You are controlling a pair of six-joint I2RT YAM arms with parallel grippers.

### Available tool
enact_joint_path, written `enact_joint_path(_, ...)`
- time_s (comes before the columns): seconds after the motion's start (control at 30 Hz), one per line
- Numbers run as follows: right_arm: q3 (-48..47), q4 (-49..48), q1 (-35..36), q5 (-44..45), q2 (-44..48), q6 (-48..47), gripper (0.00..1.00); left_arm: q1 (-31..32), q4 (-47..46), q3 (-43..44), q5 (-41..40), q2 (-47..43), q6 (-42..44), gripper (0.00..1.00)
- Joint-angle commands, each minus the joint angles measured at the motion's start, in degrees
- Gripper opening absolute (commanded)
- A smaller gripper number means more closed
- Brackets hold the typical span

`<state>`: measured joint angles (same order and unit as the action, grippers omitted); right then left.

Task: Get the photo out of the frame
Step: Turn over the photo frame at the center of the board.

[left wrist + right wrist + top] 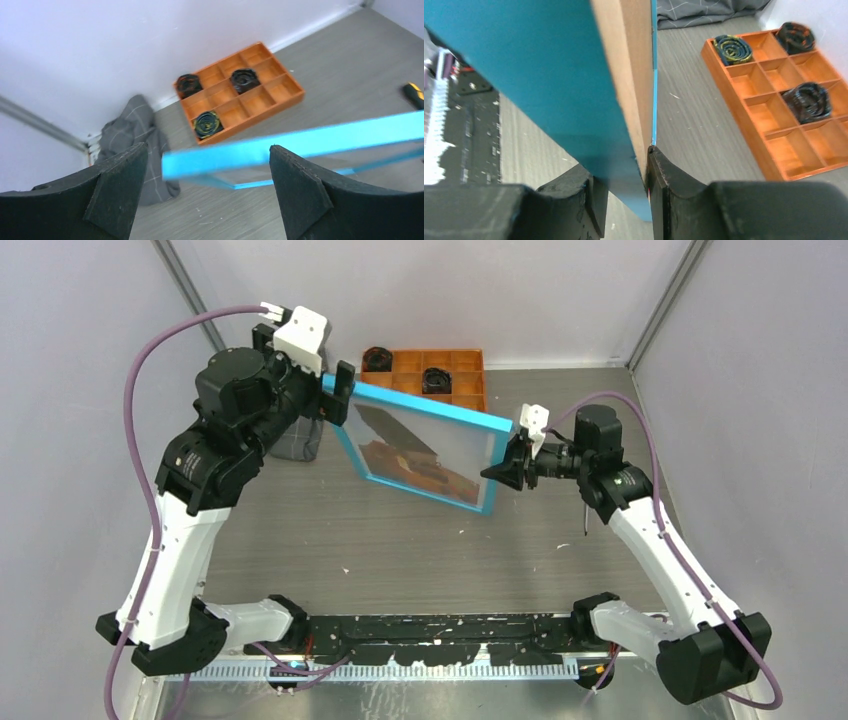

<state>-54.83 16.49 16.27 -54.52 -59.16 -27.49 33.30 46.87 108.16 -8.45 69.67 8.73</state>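
Observation:
The frame (420, 445), with its bright blue border, is held tilted above the table. Orange and dark patches show inside the border in the top view; I cannot tell whether they are the photo. My right gripper (505, 468) is shut on the frame's right edge. In the right wrist view its fingers (626, 175) pinch the blue face and the wood-coloured rim (636, 75). My left gripper (337, 395) stands open at the frame's upper left corner. In the left wrist view that blurred blue edge (280, 145) crosses the gap between the fingers (207, 165), clear of the left finger.
An orange compartment tray (465, 375) with black coils sits at the back by the wall, also seen as the tray (290, 97) from the left wrist. A grey cloth (297, 440) lies left of it. A small yellow-and-black tool (414, 94) lies on the table at the right.

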Motion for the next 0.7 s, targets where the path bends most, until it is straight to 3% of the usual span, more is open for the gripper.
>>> enact_joint_path(0.0,-6.26,8.06,-0.44,-2.68,-2.58,14.79,0.01,-1.63,-5.56,-2.19,-9.42,-1.73,-3.46,0.92)
enact_joint_path(0.23,-14.29,15.03,-4.61,-3.47,-7.54,24.81,0.01,-3.36,-6.58,-4.12,-11.43,-3.12,-5.17,0.93)
enact_joint_path(0.47,-16.67,14.96,-15.09,-12.92,-12.06,40.22,0.01,-3.84,-6.95,-6.65,-11.04,-3.48,-5.96,0.93)
enact_joint_path(0.53,-18.22,20.66,-17.94,-14.06,-14.48,39.17,0.01,-3.94,-6.96,-7.81,-10.89,-3.53,-6.14,0.93)
enact_joint_path(0.67,-23.1,39.32,-22.25,-13.46,-21.0,27.6,0.01,-4.11,-7.76,-10.31,-10.58,-3.74,-6.6,0.93)
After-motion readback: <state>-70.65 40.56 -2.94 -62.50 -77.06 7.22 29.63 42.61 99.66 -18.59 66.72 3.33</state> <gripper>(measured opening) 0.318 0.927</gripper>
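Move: My right hand still grips the right long edge of the photo frame, whose middle lies about 12 cm to the left, 6 cm ahead and 7 cm below. The board's center, where it is to go, is roughly 10 cm ahead, 10 cm left and 27 cm down; the screwdriver lies some 12 cm ahead and 20 cm right, equally low. From my open left hand, the frame's middle is about 14 cm right, level fore and aft, and 20 cm lower. Keeping my pinch on the frame's edge, I tip my right wrist forward almost 60 degrees with some clockwise turn, so the frame's top goes over away from me. The hand first rises about 2 cm, then swings about 7 cm right and 4 cm forward while sinking again. My left hand, fingers staying open, draws some 4 cm left, away from the frame, and sinks slightly. ##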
